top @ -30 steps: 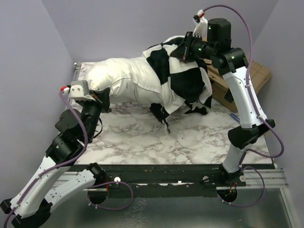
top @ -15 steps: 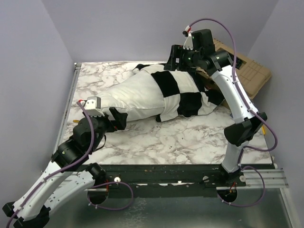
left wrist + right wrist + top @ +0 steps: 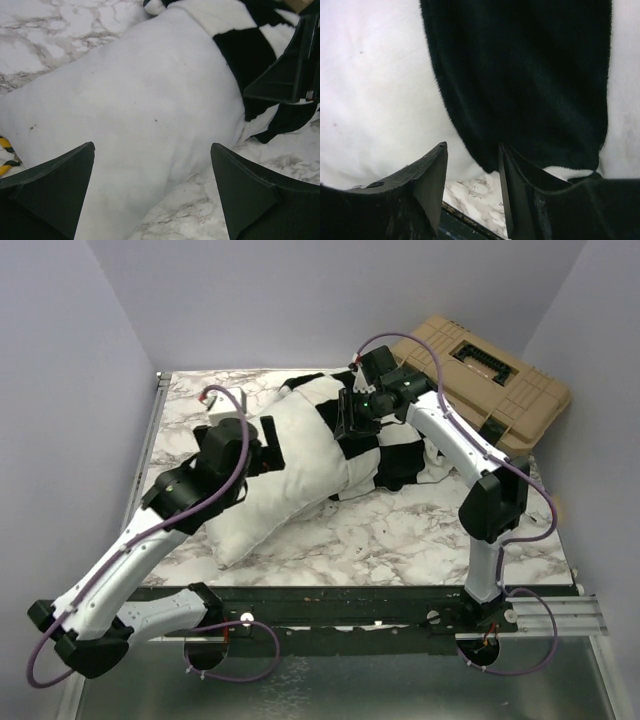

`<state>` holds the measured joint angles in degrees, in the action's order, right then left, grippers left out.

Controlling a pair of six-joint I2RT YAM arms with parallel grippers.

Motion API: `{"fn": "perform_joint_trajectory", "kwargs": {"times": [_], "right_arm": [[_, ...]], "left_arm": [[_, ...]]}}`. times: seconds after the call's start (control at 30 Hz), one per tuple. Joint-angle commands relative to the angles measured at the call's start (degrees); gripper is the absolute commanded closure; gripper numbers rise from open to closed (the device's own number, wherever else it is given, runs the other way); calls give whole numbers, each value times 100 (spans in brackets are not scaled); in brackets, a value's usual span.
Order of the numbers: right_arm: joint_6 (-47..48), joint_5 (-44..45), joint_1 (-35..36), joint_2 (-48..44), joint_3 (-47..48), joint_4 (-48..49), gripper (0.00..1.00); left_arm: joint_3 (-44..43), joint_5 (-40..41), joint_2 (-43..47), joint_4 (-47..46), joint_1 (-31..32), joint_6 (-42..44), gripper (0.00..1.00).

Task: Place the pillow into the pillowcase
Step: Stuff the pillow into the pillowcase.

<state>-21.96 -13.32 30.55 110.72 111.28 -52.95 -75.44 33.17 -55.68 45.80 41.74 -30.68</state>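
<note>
The white pillow (image 3: 285,480) lies slantwise on the marble table, its near end toward the front left. Its far end sits inside the black-and-white checked pillowcase (image 3: 405,455), which is bunched toward the back right. My left gripper (image 3: 268,445) hovers over the pillow's bare middle. In the left wrist view it (image 3: 152,145) is wide open around the pillow (image 3: 140,90), holding nothing. My right gripper (image 3: 347,420) is at the pillowcase's open edge. In the right wrist view it (image 3: 473,146) is partly open, and a black square of the pillowcase (image 3: 530,75) hangs by its right finger over the pillow (image 3: 370,75).
A tan toolbox (image 3: 490,380) stands at the back right, just behind the right arm. A yellow-and-black cord (image 3: 5,150) peeks out beside the pillow's left edge. Bare marble table (image 3: 400,540) shows in front of the pillow, and lilac walls close in on three sides.
Both grippers let go, and the pillow and case dropped from mid-air to the table. My left arm came down over the pillow's middle. My right arm came down onto the case's edge.
</note>
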Motion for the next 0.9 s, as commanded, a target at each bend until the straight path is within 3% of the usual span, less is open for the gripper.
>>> {"fn": "perform_joint_trajectory", "kwargs": {"times": [0.0,0.13,0.17,0.23,0.27,0.3,0.43,0.67,0.8,0.87], "right_arm": [[4,518,145,575,375,85,49],[163,1149,300,798,297,115,55],[198,1188,317,808,223,141,62],[250,1157,320,780,210,127,88],[255,1093,320,727,259,72,96],[319,925,319,635,273,71,99],[455,-396,320,193,244,169,100],[205,-3083,320,-556,-543,486,100],[-233,-4114,356,-858,-1350,1372,100],[-688,-4697,413,-784,-1642,2283,100]], "left_arm": [[302,-656,-555,-1,4,257,1],[1115,-1325,-981,-650,-2,-107,2],[1326,-1467,-1067,-897,-15,-147,3],[1755,-1816,-1222,-1425,-96,-208,12],[1929,-2027,-1300,-1727,-180,-228,23],[2092,-2169,-1381,-1991,-264,-248,41],[2475,-2271,-1558,-2977,-582,-410,98],[2445,-2504,-1913,-3788,-1038,-587,100],[2340,-2805,-2138,-4171,-1071,-791,100],[2301,-2956,-2191,-4381,-1071,-911,100]]}}
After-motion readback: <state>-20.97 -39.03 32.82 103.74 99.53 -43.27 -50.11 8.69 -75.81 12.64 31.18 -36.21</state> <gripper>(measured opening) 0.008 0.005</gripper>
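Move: The middle of the pillow's bare part lies about 6 cm to the right of the open left gripper, 2 cm ahead and 21 cm below; from there the pillowcase rim is 13 cm farther right and 8 cm farther out, and the pliers lie roughly 27 cm to the left and 5 cm nearer. For the right gripper, that rim is 2 cm ahead, 1 cm left and 6 cm down, with the pillow's bare middle some 14 cm left and 9 cm back. Bring the left gripper down about 20 cm and a little right, tipping it down some 25 degrees, pinch the pillow cloth shut, and push it forward towards the case. Meanwhile lower the half-open right gripper onto the pillowcase's black rim, pinch it, then draw it back about 9 cm, up and somewhat left over the pillow, rolling its left side up and turning counter-clockwise. ##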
